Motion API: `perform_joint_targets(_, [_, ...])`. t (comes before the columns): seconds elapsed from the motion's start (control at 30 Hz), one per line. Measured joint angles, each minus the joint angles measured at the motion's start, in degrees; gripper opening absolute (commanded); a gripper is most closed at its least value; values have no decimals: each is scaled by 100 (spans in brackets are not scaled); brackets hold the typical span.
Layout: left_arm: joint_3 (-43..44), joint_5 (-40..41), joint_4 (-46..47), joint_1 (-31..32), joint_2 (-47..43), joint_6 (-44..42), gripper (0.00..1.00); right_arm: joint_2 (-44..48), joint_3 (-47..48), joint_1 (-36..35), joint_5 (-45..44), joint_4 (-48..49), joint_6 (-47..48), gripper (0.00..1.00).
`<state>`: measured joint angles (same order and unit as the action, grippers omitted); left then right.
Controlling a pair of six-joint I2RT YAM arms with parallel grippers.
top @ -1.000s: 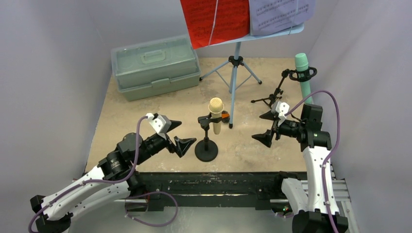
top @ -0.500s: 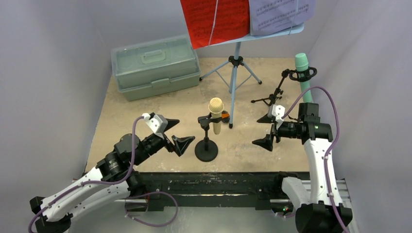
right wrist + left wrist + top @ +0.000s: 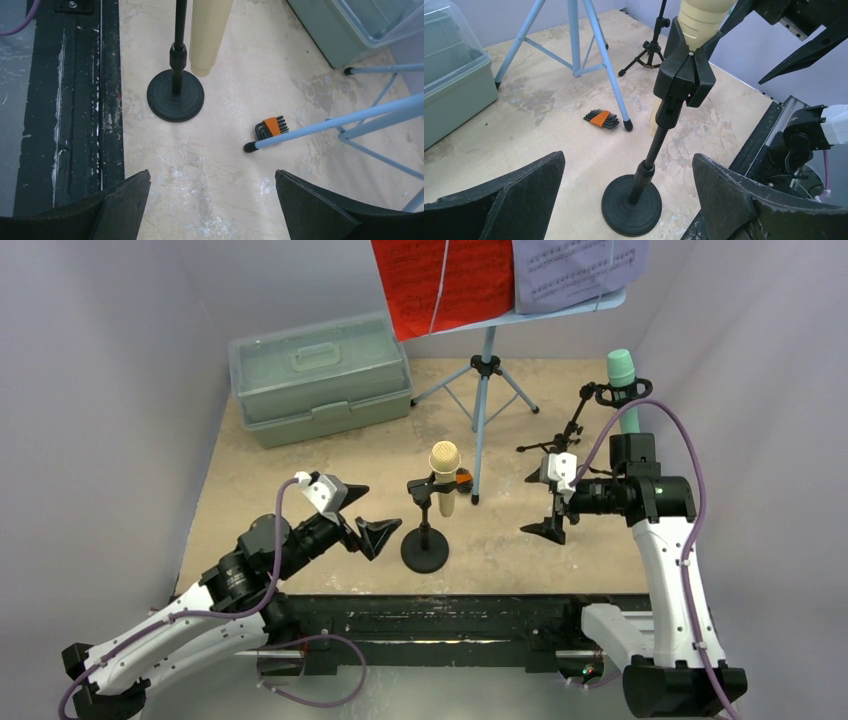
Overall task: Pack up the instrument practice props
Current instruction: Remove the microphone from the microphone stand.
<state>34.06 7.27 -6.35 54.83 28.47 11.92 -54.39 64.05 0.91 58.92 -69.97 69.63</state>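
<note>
A tan microphone point(image 3: 445, 475) sits clipped in a black round-base holder point(image 3: 424, 552) at the table's middle. My left gripper point(image 3: 368, 515) is open just left of that holder; in the left wrist view the holder's base point(image 3: 632, 205) stands between and beyond the open left gripper point(image 3: 628, 165), untouched. A teal microphone point(image 3: 622, 380) rests in the ring-top tripod holder point(image 3: 570, 435) at the right. My right gripper point(image 3: 540, 505) is open and empty, right of the tan microphone. The light-blue music rack point(image 3: 485, 410) carries red point(image 3: 440, 280) and purple point(image 3: 575, 270) sheets.
A pale green case point(image 3: 320, 375) with its lid shut lies at the back left. A black and orange hex key set point(image 3: 271, 127) lies by one rack leg's foot point(image 3: 325, 125). The black rail point(image 3: 440, 615) runs along the near edge.
The right arm has risen and swung its wrist back, with the open gripper staying near the same spot. The left gripper has barely shifted.
</note>
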Motion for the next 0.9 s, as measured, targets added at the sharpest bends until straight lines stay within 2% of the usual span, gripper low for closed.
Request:
perform_joint_targets(0.53, [-20, 179, 2, 0, 151, 160, 100, -874, 1174, -1045, -358, 260, -356, 99])
perform_joint_targets(0.9, [-157, -208, 208, 0, 157, 199, 100, -1196, 1526, -1648, -249, 522, -542, 99])
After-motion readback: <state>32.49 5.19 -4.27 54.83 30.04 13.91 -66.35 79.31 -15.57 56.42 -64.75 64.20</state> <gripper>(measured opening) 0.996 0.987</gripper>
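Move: The microphone, still upright in its stand's clip, has its middle about 15 cm to the left of my right hand, 4 cm farther ahead and roughly level with it. The microphone stand is 18 cm to the left and 2 cm ahead, its middle 7 cm lower. On the table, 16 cm below my hand, lie the hex keys, 17 cm ahead and 11 cm left, and the music stand's near foot, 14 cm ahead and 9 cm left. From my left hand the microphone is 12 cm right, 5 cm ahead. With my right hand's fingers kept wide open, I swing it some 6 cm left towards the microphone while lifting it about 5 cm and edging a little forward. The rise comes mostly early, the leftward reach runs on, and the wrist turns some 10 degrees counter-clockwise so the fingers point more squarely left. I touch nothing yet. ##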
